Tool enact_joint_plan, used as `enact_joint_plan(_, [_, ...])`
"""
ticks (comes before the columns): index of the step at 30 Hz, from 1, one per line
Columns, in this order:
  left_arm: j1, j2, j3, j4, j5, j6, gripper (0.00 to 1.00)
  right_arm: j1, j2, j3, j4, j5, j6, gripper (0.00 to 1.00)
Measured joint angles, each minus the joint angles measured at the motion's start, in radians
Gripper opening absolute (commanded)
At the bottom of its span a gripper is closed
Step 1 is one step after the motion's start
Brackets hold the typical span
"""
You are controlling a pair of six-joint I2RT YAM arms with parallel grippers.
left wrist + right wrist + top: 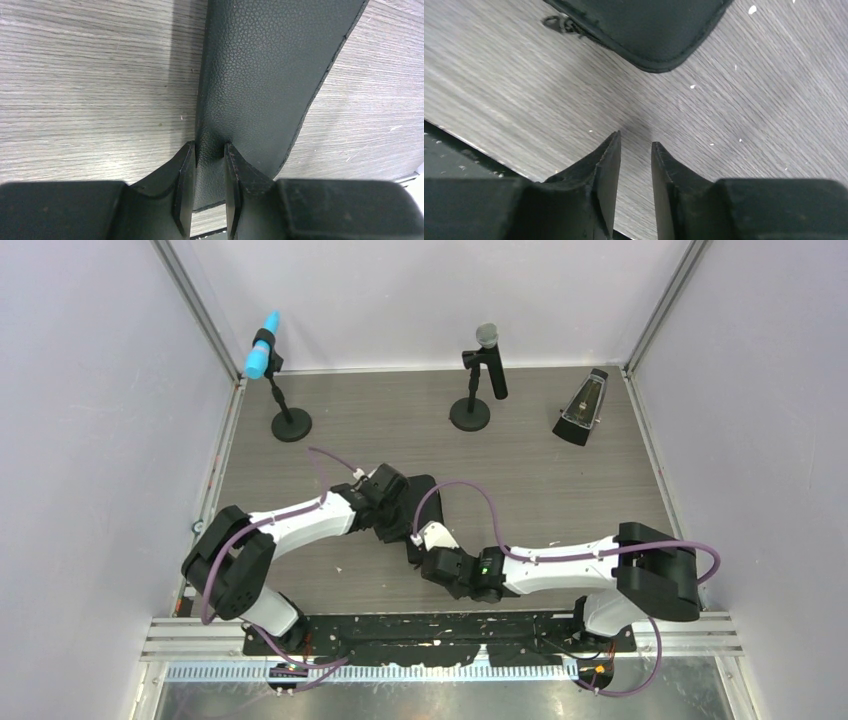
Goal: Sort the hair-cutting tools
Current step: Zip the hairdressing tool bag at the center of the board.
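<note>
No hair-cutting tools show in any view; they are hidden or out of view. A black zip case (428, 486) lies mid-table between the two arms. My left gripper (210, 145) is shut on a fold of the case's grained black cover (265, 65), which is lifted off the wood. My right gripper (636, 138) hangs just over bare tabletop, open, with nothing between its fingers. A rounded corner of the case (649, 30) and its zip pull (555, 22) lie a short way ahead of it. From above, the two grippers (395, 523) (428, 543) sit close together at the case.
Two microphones on round black bases stand at the back, one blue-headed (265, 352) and one grey-headed (488, 358). A dark metronome (583, 408) stands at the back right. Walls enclose three sides, and a black rail (400, 632) runs along the near edge.
</note>
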Motion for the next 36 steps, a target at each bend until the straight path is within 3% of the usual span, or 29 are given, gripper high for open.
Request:
enact_joint_plan(2, [0.002,-0.002,-0.008,0.01,0.002,-0.003,0.19,0.0,-0.014,0.0,0.017,-0.018,-0.004,0.52])
enact_joint_plan(6, [0.002,-0.014,-0.026,0.027,0.003,-0.021,0.2,0.0,-0.037,0.0,0.076,-0.036,-0.004,0.55])
enact_joint_plan(19, [0.002,-0.023,-0.065,0.074,0.04,-0.113,0.2,0.0,0.059,0.031,0.226,-0.016,0.077,0.56])
enact_joint_plan(36, [0.009,0.019,-0.014,0.045,0.003,-0.108,0.21,-0.019,0.154,0.047,0.309,0.056,0.148,0.6])
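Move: The zip pull, at the near end of the closed tool bag, lies about 6 cm to the right hand's left and 3 cm ahead, roughly 1 cm lower. The bag's middle is some 12 cm ahead and 5 cm left of that hand, and the left gripper, still pinching the bag's left edge, about 9 cm ahead and 8 cm left. From the left hand the pull is around 6 cm back, 2 cm to the right. Leftward by about 7 cm and a little forward, the right hand arcs to the zip pull, rising some 2 cm before sinking back, its fingers spreading to roughly twice their gap and its left side tilting up about 15 degrees. They end open on either side of the pull, while the left hand keeps its pinch on the bag and turns slightly counter-clockwise. ##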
